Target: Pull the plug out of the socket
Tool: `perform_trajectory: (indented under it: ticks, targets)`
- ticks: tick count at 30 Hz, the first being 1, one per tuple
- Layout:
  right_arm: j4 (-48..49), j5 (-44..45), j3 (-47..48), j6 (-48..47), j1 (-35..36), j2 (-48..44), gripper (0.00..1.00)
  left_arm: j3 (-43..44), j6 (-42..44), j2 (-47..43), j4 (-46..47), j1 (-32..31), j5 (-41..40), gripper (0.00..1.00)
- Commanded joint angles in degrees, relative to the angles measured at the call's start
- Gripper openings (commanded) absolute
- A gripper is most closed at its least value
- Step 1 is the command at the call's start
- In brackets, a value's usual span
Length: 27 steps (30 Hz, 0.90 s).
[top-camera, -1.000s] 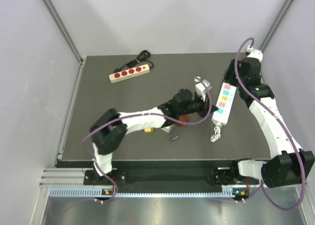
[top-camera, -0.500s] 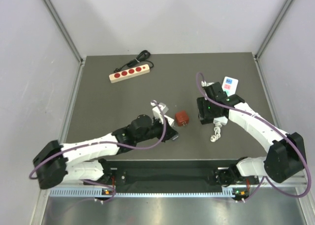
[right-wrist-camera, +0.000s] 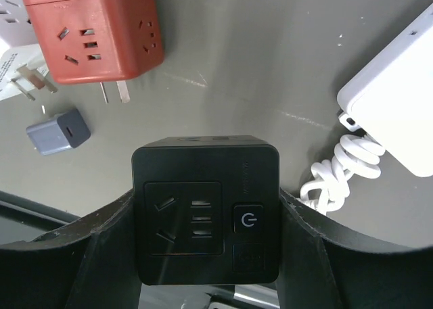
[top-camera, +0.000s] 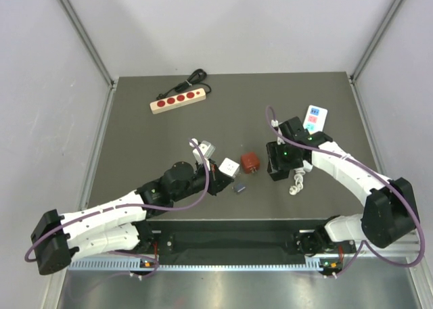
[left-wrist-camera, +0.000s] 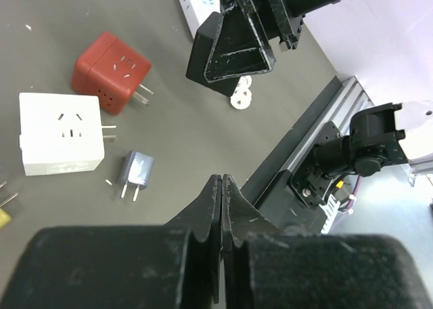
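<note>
My right gripper [right-wrist-camera: 206, 211] is shut on a black cube socket [right-wrist-camera: 193, 161], held just above the mat; its slots face the right wrist camera and are empty. From above, that socket [top-camera: 277, 161] is left of the white cord. A small grey-blue plug [top-camera: 238, 187] lies loose on the mat, prongs out, also seen as the plug [left-wrist-camera: 135, 174] in the left wrist view. My left gripper [left-wrist-camera: 222, 182] is shut with nothing between its fingers, hovering near the plug and a white cube socket [top-camera: 229, 168]. A red cube socket [top-camera: 251, 161] lies between the arms.
A white power strip [top-camera: 312, 123] with its coiled cord [top-camera: 296, 182] lies right of my right gripper. A wooden strip with red sockets [top-camera: 177, 100] and a black cable sits at the far left. The mat's near edge and metal rail [left-wrist-camera: 318, 130] are close by.
My left arm has drawn back toward the near left, uncovering the white cube socket. My right gripper with the black socket moved far down and toward the near side and centre.
</note>
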Motion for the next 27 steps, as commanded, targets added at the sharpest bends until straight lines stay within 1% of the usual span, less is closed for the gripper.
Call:
perform_trajectory:
  ticks: [1, 4, 5, 6, 7, 8, 10, 11, 12, 13, 14, 16, 18, 19, 20, 21, 22, 27]
  targets:
    - [1.36, -0.03, 1.55, -0.69, 0.82, 0.11, 0.0, -0.53, -0.44, -0.37, 0.12, 0.01, -1.07, 0.0]
    - [4.96, 2.6, 0.41, 1.85, 0.82, -0.16, 0.0, -0.26, -0.18, 0.07, 0.38, 0.01, -1.24, 0.0]
    - [8.36, 2.61, -0.29, 3.52, 0.81, -0.51, 0.0, -0.17, 0.0, 0.33, 0.47, 0.01, -1.24, 0.0]
    - [10.48, 4.44, -1.95, 4.32, 0.81, -1.64, 0.0, 0.0, 0.17, 0.77, 0.55, 0.01, -1.24, 0.0]
    - [15.55, 5.76, -3.27, 5.19, 0.99, -2.44, 0.0, 0.18, 0.26, 1.04, 0.56, 0.1, -1.33, 0.0]
    - [18.39, 7.43, -4.76, 6.77, 1.43, -3.4, 0.0, 0.18, 0.26, 1.04, 0.64, 0.01, -1.24, 0.0]
    - [24.01, 10.86, -9.42, 8.18, 1.78, -5.95, 0.0, 0.18, 0.26, 1.39, 0.91, 0.1, -1.24, 0.0]
    - [29.0, 14.44, -12.31, 9.15, 2.56, -7.35, 0.0, 0.18, 0.35, 1.57, 1.08, 0.01, -1.16, 0.0]
    - [31.23, 16.39, -13.55, 9.42, 3.27, -7.97, 0.0, 0.09, 0.35, 1.57, 1.08, 0.1, -1.15, 0.0]
    - [35.42, 18.24, -14.78, 9.6, 3.88, -8.42, 0.0, 0.09, 0.44, 1.48, 1.0, 0.01, -1.15, 0.0]
    - [37.56, 21.65, -17.06, 9.95, 5.11, -9.12, 0.0, 0.09, 0.53, 1.57, 1.0, 0.01, -1.15, 0.0]
    - [43.34, 24.65, -19.09, 10.39, 6.17, -9.3, 0.0, 0.0, 0.53, 1.48, 0.91, 0.1, -1.42, 0.0]
    - [48.45, 30.01, -22.52, 10.83, 8.71, -9.56, 0.0, -0.17, 0.79, 1.57, 1.0, 0.01, -1.86, 0.0]
    - [53.96, 31.95, -23.84, 10.65, 10.9, -9.56, 0.0, -0.17, 0.88, 1.74, 1.08, 0.01, -2.12, 0.0]
    - [56.71, 36.05, -26.2, 10.39, 12.05, -9.3, 0.0, -0.09, 1.05, 1.83, 1.17, 0.01, -2.21, 0.0]
    - [59.61, 38.18, -27.44, 9.95, 13.46, -8.95, 0.0, 0.0, 1.05, 2.01, 1.17, 0.01, -2.3, 0.0]
    - [66.25, 40.12, -28.76, 9.51, 15.47, -8.51, 0.0, -0.08, 1.14, 2.09, 1.17, 0.01, -2.38, 0.0]
    - [77.38, 49.62, -32.55, 9.16, 19.27, -2.02, 0.0, 0.18, 1.32, 1.83, 0.38, 0.1, -2.47, 0.0]
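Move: My right hand holds the black plug and makes for bare table about 5 cm ahead of it, some 8 cm lower. The red cube stands about 11 cm to its left, 1 cm farther out; the gray charger some 15 cm left and 8 back; the white power strip's middle about 15 cm right and 10 ahead. From my left hand, that bare spot lies some 22 cm right, 13 ahead and 19 below. Keeping the black plug pinched in my right fingers, I carry it about 5 cm forward and, early on, a couple of centimetres down, along the right side of the red cube. As it goes I swing the fingers from pointing down to pointing well forward, some 40 degrees, with a smaller clockwise turn, so its socket face tips upward. ##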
